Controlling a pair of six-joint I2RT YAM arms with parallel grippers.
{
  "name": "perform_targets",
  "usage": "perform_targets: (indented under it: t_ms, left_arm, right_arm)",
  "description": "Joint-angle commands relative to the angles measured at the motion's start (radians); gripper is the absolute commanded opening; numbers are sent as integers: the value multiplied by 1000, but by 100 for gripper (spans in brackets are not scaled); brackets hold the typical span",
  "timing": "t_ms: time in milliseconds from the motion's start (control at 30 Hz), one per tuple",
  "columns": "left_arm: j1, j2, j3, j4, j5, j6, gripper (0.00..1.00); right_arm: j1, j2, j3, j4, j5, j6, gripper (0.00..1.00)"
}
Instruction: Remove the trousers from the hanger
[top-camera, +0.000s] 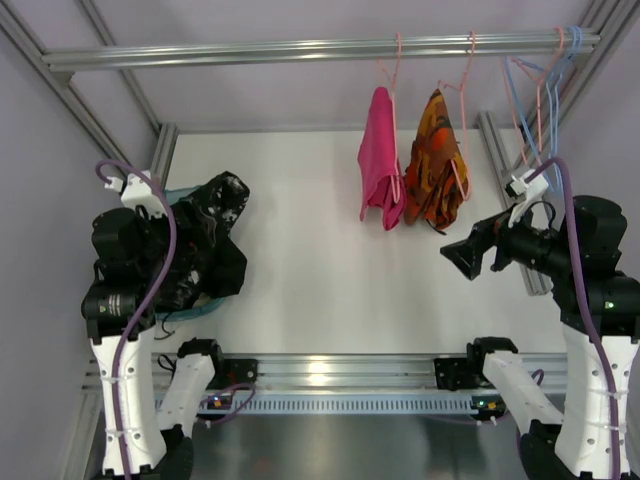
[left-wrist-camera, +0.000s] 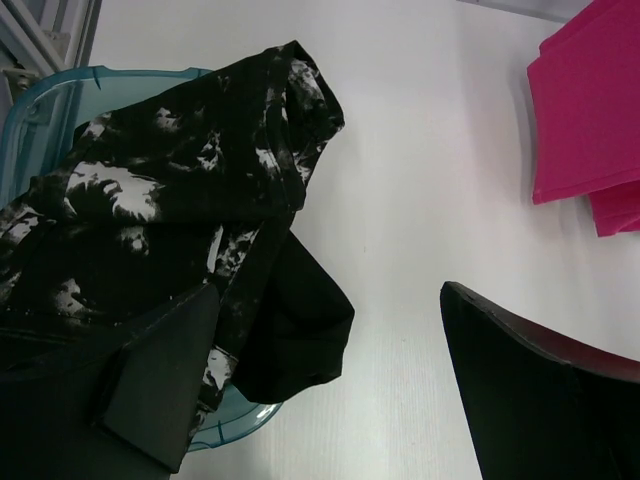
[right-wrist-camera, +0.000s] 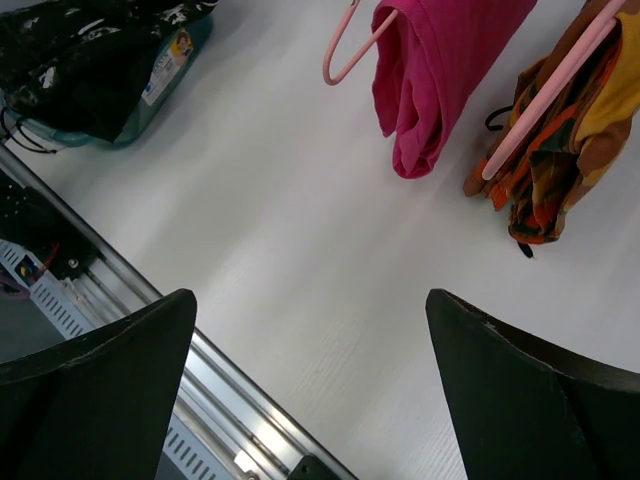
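Note:
Two trousers hang folded over pink hangers (top-camera: 392, 70) on the top rail (top-camera: 250, 50): a magenta-pink pair (top-camera: 380, 160) and, right of it, an orange-red-yellow patterned pair (top-camera: 436, 165). My right gripper (top-camera: 458, 260) hovers open just below and to the right of the patterned pair, touching neither. In the right wrist view its gripper (right-wrist-camera: 310, 295) has bare table between its fingers, with the pink pair (right-wrist-camera: 440, 80) and patterned pair (right-wrist-camera: 560, 170) ahead. My left gripper (left-wrist-camera: 325, 290) is open at the far left, beside a black garment; the pink pair (left-wrist-camera: 590, 120) shows far right.
A black garment with white marks (top-camera: 205, 235) spills out of a teal basin (left-wrist-camera: 60, 95) at the table's left. Several spare blue and pink hangers (top-camera: 540, 90) hang at the rail's right end. An aluminium frame bar (top-camera: 330, 370) runs along the near edge.

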Motion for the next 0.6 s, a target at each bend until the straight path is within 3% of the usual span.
perform_targets:
  t_ms: [0, 167, 300, 467, 567]
  left_arm:
    - [8, 18, 49, 18, -19, -4, 98]
    - [8, 124, 160, 31, -1, 2, 98]
    - [8, 206, 258, 93, 151, -22, 98]
    - [6, 301, 298, 297, 411, -194, 98]
    - [-9, 351, 298, 431, 447, -351, 98]
  right_arm:
    - [-14, 7, 26, 47, -25, 21, 99]
    - [-22, 26, 64, 63, -33, 53, 100]
    - [-23, 44, 101, 63, -17, 61, 99]
    - [-29, 65, 144, 60, 4, 64, 99]
    - [-36, 84, 170, 60, 15, 69, 99]
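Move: Hanging on their hanger, the pink trousers are what the left hand heads for: roughly 18 cm ahead of it, 30 cm to its right and about 8 cm lower. The camouflage trousers hang some 8 cm farther right, level with them; the black cloth in the basket lies about 6 cm ahead of the left hand, 7 cm to its left and 25 cm below. From the right hand, the pink trousers lie about 20 cm ahead, 15 cm left and 10 cm lower. Climbing clear above the black cloth, the left hand goes up and forward about 8 cm each way, then also swings some 5 cm right towards the pink trousers, wrist yawing clockwise and rolling its left side down some 15 degrees each, tips lifting slightly. The right hand rises about 3 cm nearly in place. Both grippers stay wide open. ##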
